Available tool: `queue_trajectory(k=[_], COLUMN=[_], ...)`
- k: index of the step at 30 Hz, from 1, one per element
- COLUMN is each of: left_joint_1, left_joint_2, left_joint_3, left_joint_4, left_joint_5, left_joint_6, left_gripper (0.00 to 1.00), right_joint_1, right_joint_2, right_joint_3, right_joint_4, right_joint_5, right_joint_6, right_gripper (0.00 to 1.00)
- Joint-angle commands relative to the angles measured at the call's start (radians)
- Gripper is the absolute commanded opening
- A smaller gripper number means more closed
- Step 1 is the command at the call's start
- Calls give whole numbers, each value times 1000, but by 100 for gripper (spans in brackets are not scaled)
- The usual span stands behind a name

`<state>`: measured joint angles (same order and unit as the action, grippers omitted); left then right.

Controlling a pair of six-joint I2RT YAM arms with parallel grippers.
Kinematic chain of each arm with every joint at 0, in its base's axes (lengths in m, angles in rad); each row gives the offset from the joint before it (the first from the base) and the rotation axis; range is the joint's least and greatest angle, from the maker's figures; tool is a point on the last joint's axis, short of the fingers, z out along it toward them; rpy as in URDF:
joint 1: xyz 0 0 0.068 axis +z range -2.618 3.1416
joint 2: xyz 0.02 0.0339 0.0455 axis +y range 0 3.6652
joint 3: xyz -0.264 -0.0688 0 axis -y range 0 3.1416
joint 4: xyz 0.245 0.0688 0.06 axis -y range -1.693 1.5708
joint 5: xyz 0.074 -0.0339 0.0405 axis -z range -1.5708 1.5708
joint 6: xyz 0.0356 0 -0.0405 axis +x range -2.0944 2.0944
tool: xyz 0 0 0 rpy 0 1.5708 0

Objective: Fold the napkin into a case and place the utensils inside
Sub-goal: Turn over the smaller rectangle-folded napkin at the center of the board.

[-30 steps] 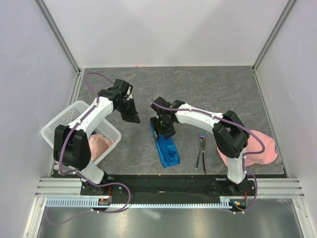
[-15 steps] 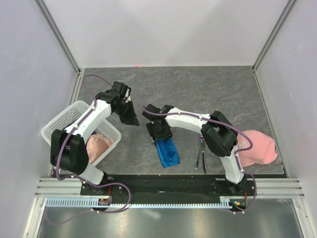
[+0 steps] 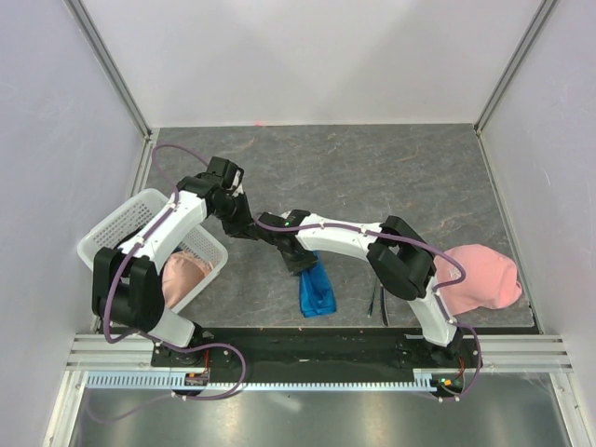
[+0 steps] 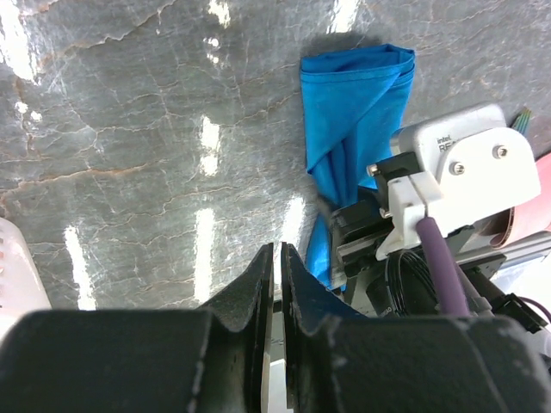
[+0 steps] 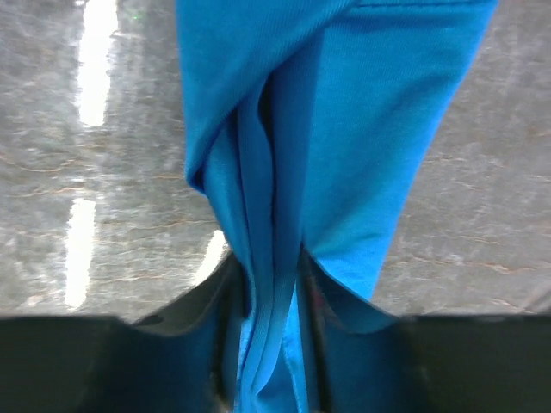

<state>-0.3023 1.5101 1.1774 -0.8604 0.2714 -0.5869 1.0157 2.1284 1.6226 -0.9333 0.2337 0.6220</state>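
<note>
The bright blue napkin (image 3: 317, 292) lies folded into a narrow layered strip on the grey table, near the front middle. My right gripper (image 5: 271, 297) is shut on the bunched folds at the strip's middle, which rise up between its fingers. My left gripper (image 4: 277, 258) hovers just left of the napkin, shut with nothing between its fingers. From it the napkin (image 4: 353, 112) shows with the right wrist's white housing (image 4: 456, 168) over it. The utensils (image 3: 376, 303) lie right of the napkin, partly hidden under the right arm.
A white basket (image 3: 119, 226) holding a pale pink cloth (image 3: 183, 275) stands at the left. Another pale pink cloth (image 3: 486, 279) lies at the right front. The two arms nearly meet above the table's middle (image 3: 265, 228). White walls close in the table.
The right arm lowered and its jaws closed on the napkin's middle, bunching it. The left gripper shifted slightly nearer.
</note>
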Motion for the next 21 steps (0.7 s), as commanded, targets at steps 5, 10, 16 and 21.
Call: queue_trajectory(k=[5,10,16,21], left_joint_1=[12,14,15,14], left_joint_2=[-68,-100,-143,-191], left_joint_3=[-50,-78,-85,-84], left_joint_4=[-2,-26,-80,-114], left_joint_5=[5,-1,-32,-54], left_joint_6=[-24,-16,-14,-19], left_gripper=[13,13,13,13], right_joint_1=[-2,-34,-129,-175], right_joint_2=[36,-51,-140,-148], right_joint_3=[123,146,-22,-237], right_joint_4=[-52,49,373,747], right_joint_5=[26,-178,-646,-929], right_joint_6=[-54,-113,-30,108], right_gripper=[3,0,0,0])
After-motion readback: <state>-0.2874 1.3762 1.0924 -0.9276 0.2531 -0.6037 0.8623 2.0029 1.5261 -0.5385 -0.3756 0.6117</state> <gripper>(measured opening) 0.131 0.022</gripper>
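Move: The folded napkin lies under the right hand, its left long edge already between the open fingers; its middle is about 2 cm to the right and 1 cm below. The fork lies some 17 cm right and 3 cm back, the knife about 19 cm right and 5 cm back. From the left hand, the napkin's middle is roughly 12 cm right, 8 cm back and 11 cm below. Right fingers pinch the napkin, carry it about 8 cm left and up, tips tilting leftward; left hand retreats. ##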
